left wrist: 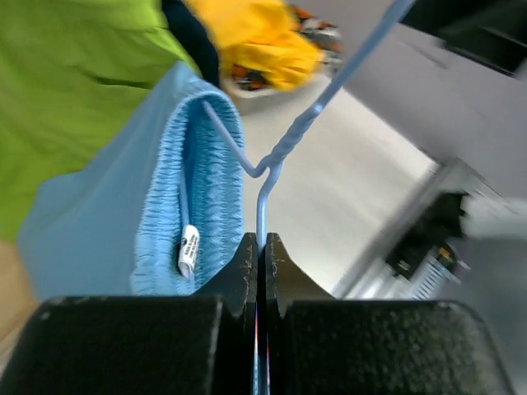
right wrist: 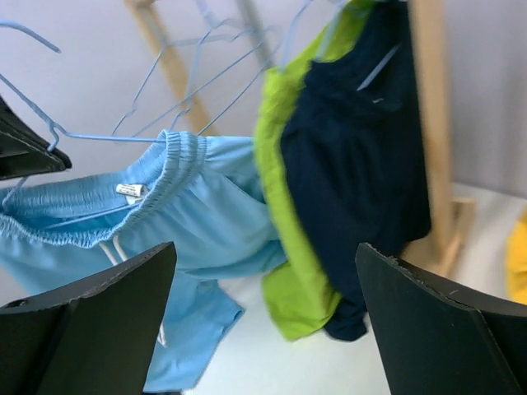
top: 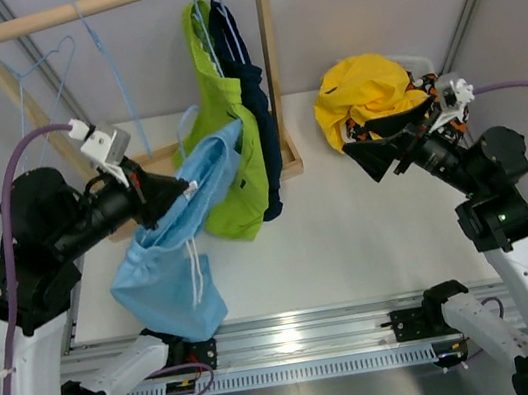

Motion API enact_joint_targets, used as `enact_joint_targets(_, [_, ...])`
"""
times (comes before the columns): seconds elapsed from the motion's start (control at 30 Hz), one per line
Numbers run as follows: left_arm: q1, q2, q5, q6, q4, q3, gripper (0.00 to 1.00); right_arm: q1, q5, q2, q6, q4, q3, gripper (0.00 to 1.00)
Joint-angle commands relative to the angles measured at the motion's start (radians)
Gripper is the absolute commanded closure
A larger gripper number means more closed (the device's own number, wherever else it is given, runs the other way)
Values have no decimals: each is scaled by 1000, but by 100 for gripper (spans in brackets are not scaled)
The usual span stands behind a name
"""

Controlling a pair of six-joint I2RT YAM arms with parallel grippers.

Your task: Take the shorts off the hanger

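My left gripper (top: 179, 185) is shut on the wire of a blue hanger (left wrist: 284, 148) that carries the light blue shorts (top: 169, 264). Their waistband (left wrist: 193, 197) is threaded on the wire just beyond the fingertips, and the legs droop to the table. Lime green shorts (top: 233, 152) and dark navy shorts (top: 246, 79) hang on the wooden rack (top: 109, 0). Yellow shorts (top: 368, 89) lie heaped at the back right, with patterned shorts (left wrist: 317, 29) beside them. My right gripper (top: 378, 153) hovers open in front of that heap, holding nothing, facing the light blue shorts (right wrist: 198, 214).
Empty blue hangers (top: 49, 66) hang on the left part of the rack's bar. The rack's right post (top: 273, 64) stands just to the right of the navy shorts. A white bin (top: 419, 60) holds the yellow heap. The metal rail (top: 296, 329) runs along the near edge.
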Motion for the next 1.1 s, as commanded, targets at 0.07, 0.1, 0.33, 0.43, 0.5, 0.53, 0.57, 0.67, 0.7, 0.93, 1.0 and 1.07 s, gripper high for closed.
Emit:
enact_joint_targets(0.07, [-48, -151, 419, -76, 225, -81, 100, 171, -148, 115, -97, -87, 199, 1])
enact_joint_targets(0.1, [-48, -173, 501, -109, 332, -101, 100, 202, -147, 138, -160, -132, 234, 1])
enact_joint_targets(0.33, [-50, -224, 629, -298, 520, -11, 100, 414, 42, 204, -302, -298, 362, 1])
enact_joint_targets(0.43, [-50, -225, 616, -321, 545, 9, 100, 422, 57, 195, -293, -273, 356, 1])
enact_joint_targets(0.5, [-48, -230, 597, -317, 534, 7, 100, 423, 60, 192, -288, -261, 345, 1])
enact_joint_targets(0.53, [-48, -231, 591, -308, 528, 9, 100, 423, 64, 187, -286, -255, 341, 0])
enact_joint_targets(0.57, [-48, -236, 588, -305, 526, 7, 100, 423, 65, 186, -283, -253, 338, 0])
enact_joint_targets(0.67, [-48, -244, 559, -289, 522, -8, 100, 425, 65, 178, -283, -244, 321, 6])
enact_joint_targets(0.7, [-50, -245, 548, -285, 517, -12, 100, 425, 59, 175, -285, -237, 315, 29])
enact_joint_targets(0.93, [-50, -193, 375, -172, 329, 52, 100, 420, 298, 62, -283, -118, 232, 100])
enact_joint_targets(1.0, [-50, -187, 308, -136, 270, 49, 100, 402, 413, 52, -314, -135, 261, 100])
enact_joint_targets(1.07, [-50, -188, 281, -125, 253, 29, 100, 379, 468, 60, -334, -152, 290, 100])
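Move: My left hand already holds the light-blue shorts' hanger; their right waistband end is some 7 cm ahead, 9 right and 2 below it. From my open right hand this end is about 4 cm ahead, 20 left and 1 below. Counted from that right hand, the hanging green shorts are roughly 18 ahead, 21 left and 11 below, the navy shorts 19 ahead, 16 left and 11 below, and the yellow shorts 22 ahead, 6 right and 33 below. With my left fingers shut on the hanger, I draw it back about 18 cm and up 11, away from the green shorts, turning clockwise and tipping up, then ease forward again some 5 cm. My right hand reaches left about 9 cm, slightly back and up, turning counter-clockwise; it waits, shuts on the waistband's right end and draws that back right some 4 cm, turning clockwise. ##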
